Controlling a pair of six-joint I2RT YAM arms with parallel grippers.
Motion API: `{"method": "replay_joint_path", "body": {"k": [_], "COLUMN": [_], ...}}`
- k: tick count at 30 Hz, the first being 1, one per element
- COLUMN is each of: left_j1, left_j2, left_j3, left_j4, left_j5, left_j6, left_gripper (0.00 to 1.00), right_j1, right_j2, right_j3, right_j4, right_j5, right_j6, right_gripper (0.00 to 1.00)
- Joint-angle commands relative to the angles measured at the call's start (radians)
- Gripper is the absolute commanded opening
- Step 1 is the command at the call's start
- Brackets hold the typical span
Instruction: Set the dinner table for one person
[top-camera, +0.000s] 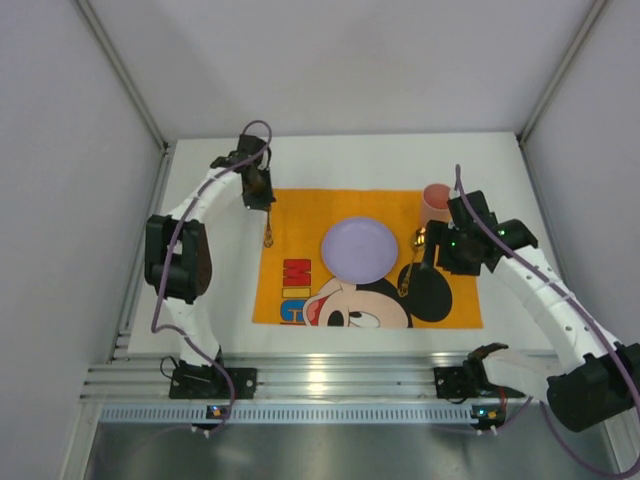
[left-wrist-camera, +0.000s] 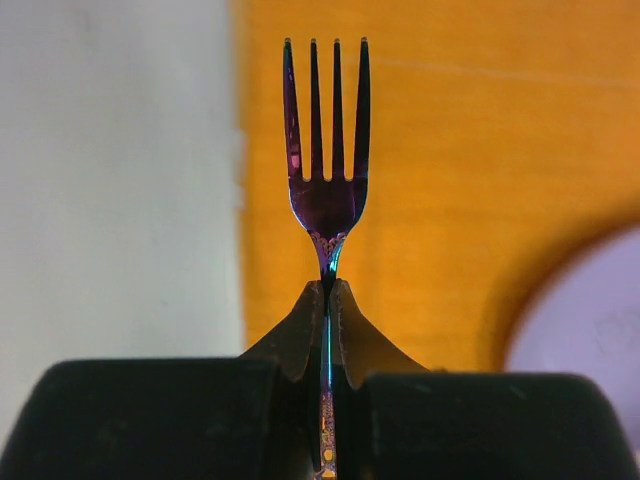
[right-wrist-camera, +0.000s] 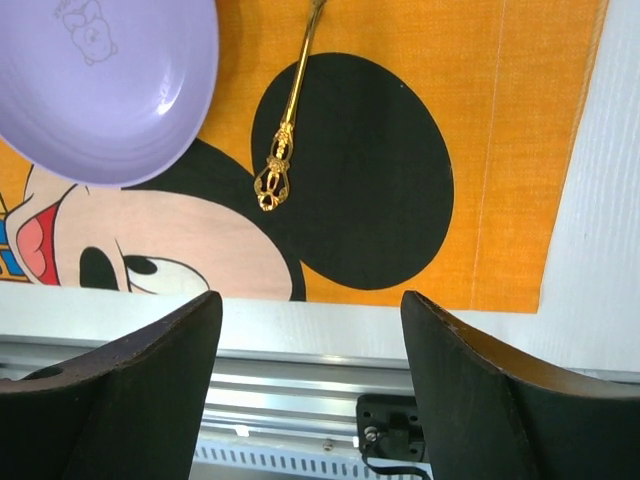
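The white dinner table carries an orange Mickey Mouse placemat with a lilac plate in its middle. My left gripper is shut on the handle of an iridescent fork, which hangs over the placemat's left edge. My right gripper is open and empty, above the placemat's right side. A gold utensil with an ornate handle lies on the mat to the right of the plate; its head points to the far side of the table. A pink cup stands at the mat's far right corner.
Aluminium rails run along the near edge of the table, by the arm bases. Grey walls enclose the table on the left, back and right. White tabletop shows to the left of the placemat.
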Motion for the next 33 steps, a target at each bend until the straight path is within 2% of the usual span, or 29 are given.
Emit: {"method": "replay_joint_path", "body": {"k": [1,4,8,17,18,19,20,21,22,23,29,31,33], "left_j1": [-0.121,-0.187,-0.260,-0.342,-0.349,-0.353,-0.359,-0.361,-0.361,-0.361,-0.369,-0.384,-0.399], "left_j2": [-0.120,-0.131,-0.136,-0.096,-0.098,-0.105,-0.110,-0.116,-0.136,-0.148,-0.283,-0.389,-0.511], "left_j3": [-0.092,-0.203,-0.327,-0.330,-0.326,-0.323,-0.312,-0.309,-0.307,-0.303,-0.274,-0.281,-0.313], "left_j4": [0.000,0.064,0.132,0.209,0.212,0.207,0.201,0.199,0.196,0.186,0.109,0.119,0.185], "left_j5": [-0.004,0.053,0.022,-0.056,-0.079,-0.091,-0.102,-0.113,-0.129,-0.148,-0.264,-0.313,-0.352], "left_j6": [-0.075,-0.148,-0.248,-0.296,-0.294,-0.290,-0.288,-0.286,-0.283,-0.285,-0.265,-0.247,-0.225], "left_gripper": [0.00,0.00,0.00,0.00,0.04,0.13,0.25,0.41,0.58,0.98,0.99,0.99,0.99], "right_j1": [-0.011,-0.011,-0.011,-0.010,-0.011,-0.011,-0.010,-0.011,-0.011,-0.011,-0.011,-0.010,-0.010], "right_j2": [-0.070,-0.126,-0.196,-0.305,-0.310,-0.311,-0.314,-0.318,-0.319,-0.322,-0.399,-0.429,-0.486], "right_j3": [-0.033,-0.061,-0.090,-0.125,-0.124,-0.121,-0.122,-0.121,-0.122,-0.121,-0.058,-0.021,-0.013], "right_j4": [0.016,-0.004,-0.043,-0.091,-0.094,-0.094,-0.094,-0.094,-0.094,-0.094,-0.070,-0.063,-0.028], "right_j5": [-0.009,-0.004,0.007,-0.021,-0.027,-0.030,-0.033,-0.035,-0.036,-0.036,-0.079,-0.075,-0.110], "right_j6": [0.001,0.003,0.007,0.013,0.010,0.004,0.000,-0.002,-0.005,-0.008,-0.019,-0.011,-0.010], "right_gripper": [0.73,0.73,0.74,0.75,0.75,0.75,0.75,0.76,0.76,0.77,0.90,0.97,0.99]}}
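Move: The left hand holds the fork by its neck. It is taken to the bare strip of placemat left of the plate, whose middle lies roughly 15 cm back, 12 cm to the right and 7 cm below. At that same depth, the plate's middle is about 13 cm back and 30 cm right of this hand, the red letters some 20 cm back and 9 cm right. From the empty right hand that strip lies about 38 cm left, 6 cm ahead and 13 cm below. Still pinching the fork at its neck, the left hand carries it back and to the right, about 12 cm back and 10 cm right, while lowering it onto the mat beside the plate. There the fingers open wide and let go, and the hand climbs about 8 cm off it. Meanwhile the empty right hand draws back some 6 cm, then rises, tilting its fingers forward and opening wider. ##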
